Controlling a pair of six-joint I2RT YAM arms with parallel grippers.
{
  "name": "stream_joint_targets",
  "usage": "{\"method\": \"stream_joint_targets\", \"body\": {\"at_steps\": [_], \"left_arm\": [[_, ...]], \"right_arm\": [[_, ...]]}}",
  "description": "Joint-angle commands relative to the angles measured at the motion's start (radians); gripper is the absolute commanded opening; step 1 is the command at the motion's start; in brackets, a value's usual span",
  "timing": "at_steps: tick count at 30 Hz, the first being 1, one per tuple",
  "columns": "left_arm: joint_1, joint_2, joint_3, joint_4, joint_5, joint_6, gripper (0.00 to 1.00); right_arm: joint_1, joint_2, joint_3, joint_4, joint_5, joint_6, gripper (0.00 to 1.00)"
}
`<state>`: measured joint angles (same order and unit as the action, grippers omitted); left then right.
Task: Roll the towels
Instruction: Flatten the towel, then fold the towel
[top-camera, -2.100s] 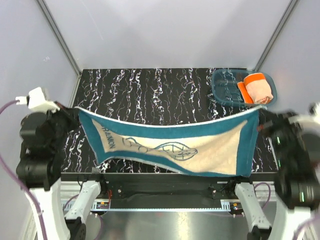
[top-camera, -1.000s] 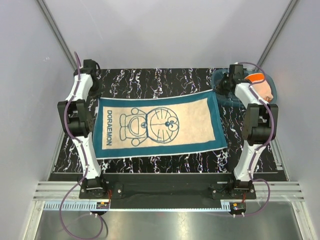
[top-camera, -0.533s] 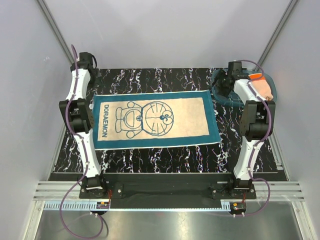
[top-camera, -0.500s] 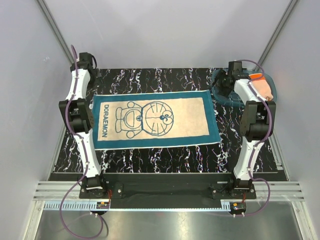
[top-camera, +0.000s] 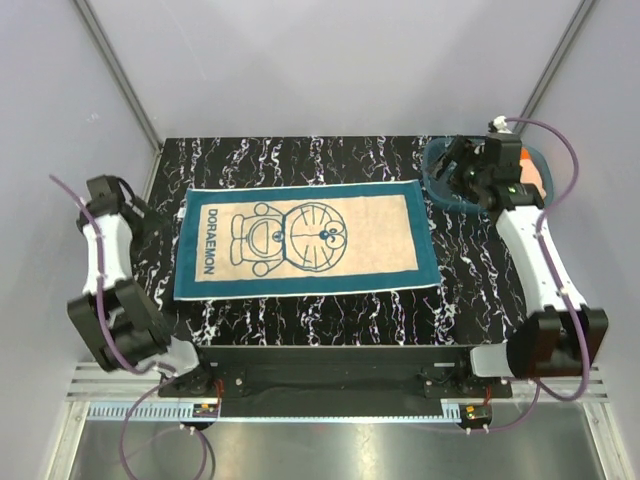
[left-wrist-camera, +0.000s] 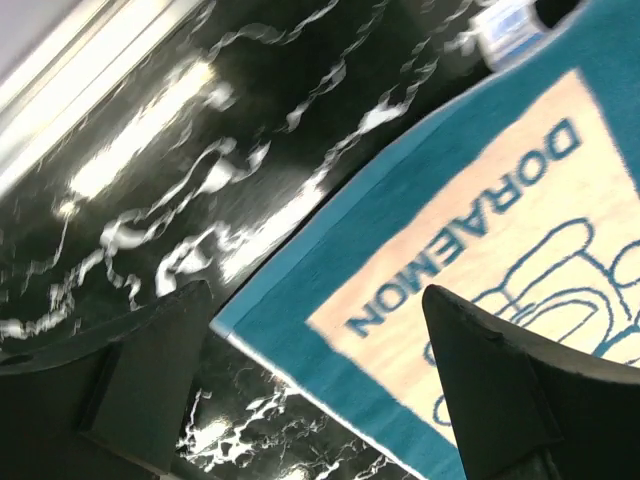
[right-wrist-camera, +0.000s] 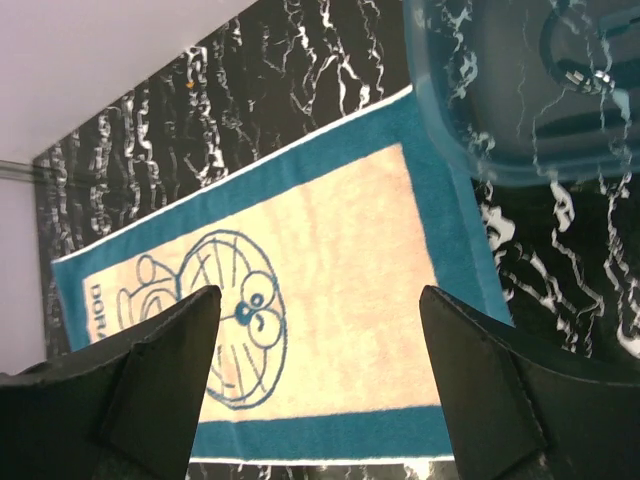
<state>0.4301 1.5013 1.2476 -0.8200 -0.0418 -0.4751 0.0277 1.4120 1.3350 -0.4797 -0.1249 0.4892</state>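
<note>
The dark teal towel (top-camera: 310, 240) lies spread flat on the black marbled table, cream face up, with a blue cartoon print and lettering. My left gripper (top-camera: 152, 222) hovers open just off its left edge. In the left wrist view that gripper (left-wrist-camera: 315, 292) has wide-apart fingers framing the towel's corner (left-wrist-camera: 300, 300) with nothing between them. My right gripper (top-camera: 457, 170) hangs open above the tray, high over the towel's right end (right-wrist-camera: 330, 250). In its wrist view the right gripper (right-wrist-camera: 318, 292) is empty. Of the orange towel (top-camera: 538, 176) only a sliver shows behind the right arm.
The translucent blue tray (top-camera: 436, 160) stands at the table's back right corner, and its wall (right-wrist-camera: 470, 150) overlaps the towel's far right corner. Grey walls close in the table on three sides. Bare marbled table (top-camera: 300, 160) runs behind the towel.
Both grippers opened and let go of the towel's far corners. The left arm swung back and out to the left, and the right arm lifted away over the tray. The towel now lies flat.
</note>
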Motion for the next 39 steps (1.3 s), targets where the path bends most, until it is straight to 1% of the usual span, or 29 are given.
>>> {"method": "stream_joint_targets", "body": {"at_steps": [1,2,5,6,7,8,9,11,12,14,17,18,20,21,23,24,26,29,30,33,35,36,39], "left_arm": [[-0.017,-0.153,-0.151,0.114,0.128,-0.074,0.92],[-0.019,-0.173,-0.166,0.073,0.129,-0.074,0.93],[-0.008,-0.230,-0.235,0.029,0.124,-0.068,0.91],[0.043,-0.252,-0.264,0.035,0.194,-0.069,0.91],[0.086,-0.260,-0.351,0.063,0.260,-0.066,0.86],[0.170,-0.266,-0.387,0.074,0.314,-0.062,0.84],[0.202,-0.271,-0.419,0.076,0.348,-0.042,0.82],[0.229,-0.279,-0.459,0.073,0.307,-0.017,0.81],[0.231,-0.292,-0.464,0.071,0.277,-0.017,0.81],[0.229,-0.293,-0.445,0.071,0.278,-0.011,0.81],[0.231,-0.205,-0.392,0.030,0.272,0.053,0.80],[0.230,-0.147,-0.389,0.019,0.275,0.088,0.80],[0.226,-0.116,-0.395,0.012,0.287,0.085,0.78],[0.220,-0.107,-0.389,0.012,0.267,0.087,0.74],[0.187,-0.113,-0.387,0.019,0.206,0.064,0.73],[0.171,-0.102,-0.382,0.024,0.142,0.058,0.72],[0.129,-0.066,-0.367,0.022,0.080,0.062,0.71],[0.125,0.013,-0.373,0.047,0.076,0.061,0.69],[0.124,0.016,-0.373,0.051,0.053,0.056,0.69],[0.119,0.037,-0.378,0.076,0.043,0.040,0.69],[0.116,0.054,-0.373,0.081,0.043,0.036,0.70],[0.116,0.068,-0.370,0.081,0.014,0.036,0.70],[0.116,0.085,-0.356,0.084,-0.006,0.024,0.70]], "right_arm": [[0.020,-0.097,-0.111,0.024,-0.039,0.064,0.88],[0.032,-0.116,-0.131,0.017,-0.051,0.074,0.88],[0.087,-0.166,-0.192,-0.002,-0.053,0.092,0.88],[0.093,-0.177,-0.213,-0.008,-0.056,0.095,0.88],[0.094,-0.183,-0.223,-0.019,-0.052,0.097,0.88],[0.094,-0.186,-0.237,-0.034,-0.032,0.095,0.88],[0.094,-0.189,-0.240,-0.039,-0.027,0.082,0.88],[0.094,-0.185,-0.241,-0.049,-0.010,0.068,0.88],[0.094,-0.182,-0.241,-0.050,-0.007,0.057,0.88],[0.094,-0.173,-0.243,-0.045,-0.002,0.055,0.88],[0.094,-0.148,-0.249,-0.022,-0.015,0.066,0.89],[0.094,-0.133,-0.250,-0.014,-0.018,0.068,0.89],[0.092,-0.114,-0.257,0.012,-0.016,0.068,0.89],[0.092,-0.096,-0.266,0.022,-0.016,0.069,0.90],[0.090,-0.078,-0.267,0.041,-0.016,0.069,0.91],[0.087,-0.056,-0.266,0.046,-0.019,0.065,0.91],[0.083,-0.042,-0.263,0.055,-0.030,0.060,0.91],[0.061,-0.033,-0.278,0.075,-0.039,0.052,0.92],[0.043,-0.031,-0.283,0.081,-0.042,0.052,0.92],[0.020,-0.022,-0.296,0.101,-0.084,0.066,0.92],[0.018,-0.018,-0.298,0.107,-0.094,0.066,0.92],[0.015,-0.010,-0.300,0.107,-0.094,0.068,0.92],[0.005,-0.002,-0.309,0.122,-0.105,0.074,0.92]]}}
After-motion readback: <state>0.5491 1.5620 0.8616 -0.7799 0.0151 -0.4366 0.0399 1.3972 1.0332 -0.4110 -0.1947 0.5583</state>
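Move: The left hand hangs empty with the towel's near-left corner about 11 cm back, 3 cm to its right and 15 cm below. The DORAEMON lettering lies some 6 cm ahead and 10 cm right of it. The right hand, also empty, has the near-right corner roughly 17 cm back, 3 cm right and 28 cm down, the far-right corner 16 cm ahead, about level sideways, and the blue bin some 18 cm ahead and 23 cm right. No touch can be seen: the left hand heads for the towel's near-left corner, first back about 10 cm while sinking and easing slightly right, then straight down, some 12 cm in all. Its fingers swing to point down and partly close. Open throughout, the right hand sinks about 10 cm over the towel's right end, drawing back 7 cm and left before easing a little forward and right, fingers tipping down. ##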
